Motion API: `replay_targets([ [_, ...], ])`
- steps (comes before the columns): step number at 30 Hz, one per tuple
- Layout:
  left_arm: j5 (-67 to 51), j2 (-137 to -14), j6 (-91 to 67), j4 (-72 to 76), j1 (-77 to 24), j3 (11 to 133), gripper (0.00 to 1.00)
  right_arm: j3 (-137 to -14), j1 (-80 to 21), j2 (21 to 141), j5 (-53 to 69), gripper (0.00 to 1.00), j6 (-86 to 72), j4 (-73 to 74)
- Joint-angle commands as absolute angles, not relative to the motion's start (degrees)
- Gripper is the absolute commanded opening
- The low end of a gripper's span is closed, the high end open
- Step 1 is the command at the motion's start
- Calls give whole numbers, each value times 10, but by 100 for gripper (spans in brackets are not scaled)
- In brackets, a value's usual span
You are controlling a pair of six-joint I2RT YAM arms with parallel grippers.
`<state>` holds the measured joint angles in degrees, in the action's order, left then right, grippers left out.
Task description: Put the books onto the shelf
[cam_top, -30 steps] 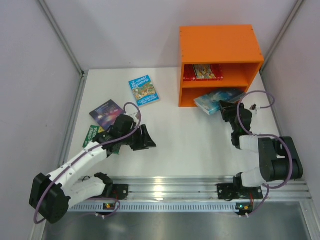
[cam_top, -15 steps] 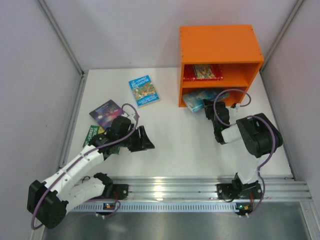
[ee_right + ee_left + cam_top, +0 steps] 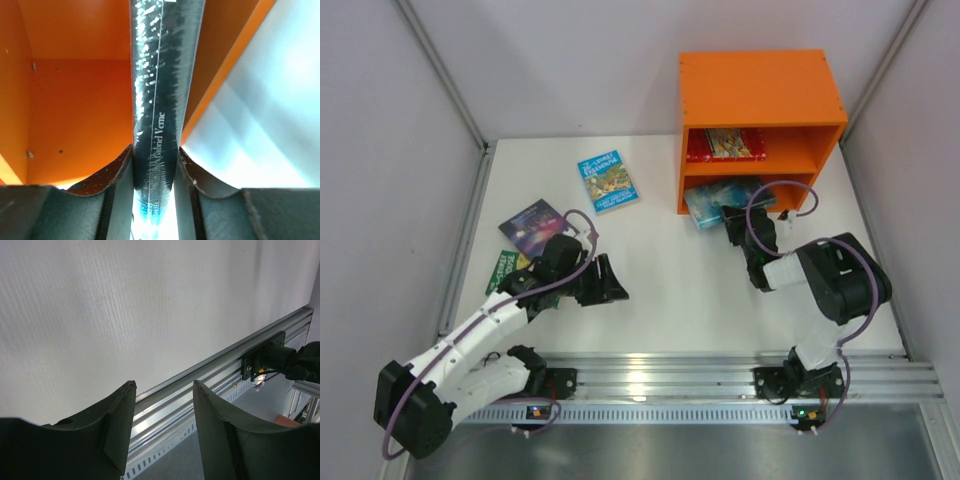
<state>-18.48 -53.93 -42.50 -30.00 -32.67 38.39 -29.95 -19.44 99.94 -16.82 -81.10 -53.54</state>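
The orange shelf [image 3: 760, 90] stands at the back right, with a red-bordered book [image 3: 725, 145] lying in its upper compartment. My right gripper [image 3: 738, 218] is shut on a teal-blue book [image 3: 710, 200], which pokes partly into the lower compartment. In the right wrist view its dark spine [image 3: 160, 100] stands clamped between the fingers [image 3: 120, 175] of the right gripper [image 3: 155, 160], with the shelf's orange inside [image 3: 75, 100] behind. My left gripper [image 3: 610, 280] hangs open and empty over the table; in the left wrist view the left gripper [image 3: 162, 390] holds nothing. On the table lie a light-blue book [image 3: 607, 181], a dark purple book [image 3: 532, 226] and a green book [image 3: 505, 268].
An aluminium rail [image 3: 650, 375] runs along the near edge, and the left wrist view shows the rail [image 3: 210, 365] too. Grey walls close in the table left, right and behind. The left arm lies partly over the green book.
My right gripper has carried the teal-blue book leftward and deeper into the lower compartment's mouth. The left arm has barely shifted.
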Motion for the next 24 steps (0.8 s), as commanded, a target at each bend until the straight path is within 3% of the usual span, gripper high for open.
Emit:
replay_targets([
  [1, -192, -529, -434, -271, -325, 366, 54, -304, -208, 955, -116, 32, -775, -507],
  [4, -196, -520, -445, -260, -325, 351, 54, -328, -200, 954, -74, 41, -772, -434],
  [10, -193, -500, -460, -252, -325, 336, 54, -352, -199, 940, -44, 49, -760, -331],
  [21, -193, -476, -477, -250, -326, 316, 54, -362, -198, 933, -28, 55, -764, -306],
  [24, -192, -474, -478, -250, -326, 316, 53, -379, -194, 940, -31, 50, -757, -289],
])
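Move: The right hand holds the blue book by its spine at the front of the shelf. The middle of the shelf's lower compartment is about 11 cm ahead, 3 cm right and a little below; the red books lie on the board above, roughly 12 cm ahead, level sideways and 9 cm higher. The light-blue paperback is some 29 cm left, 11 cm ahead and 7 cm lower. From the idle left hand, the lower compartment is roughly 35 cm ahead and 30 cm right. The right fingers open from their pinch on the blue book's spine and let go of it at the mouth of the lower compartment, while the hand starts to draw back and left. It then drops and backs off, about 4 cm down, 4 cm back and 3 cm left in all, tipping some 15 degrees further down and swinging about as much counter-clockwise, to end with open fingertips close by the book's near corner. ##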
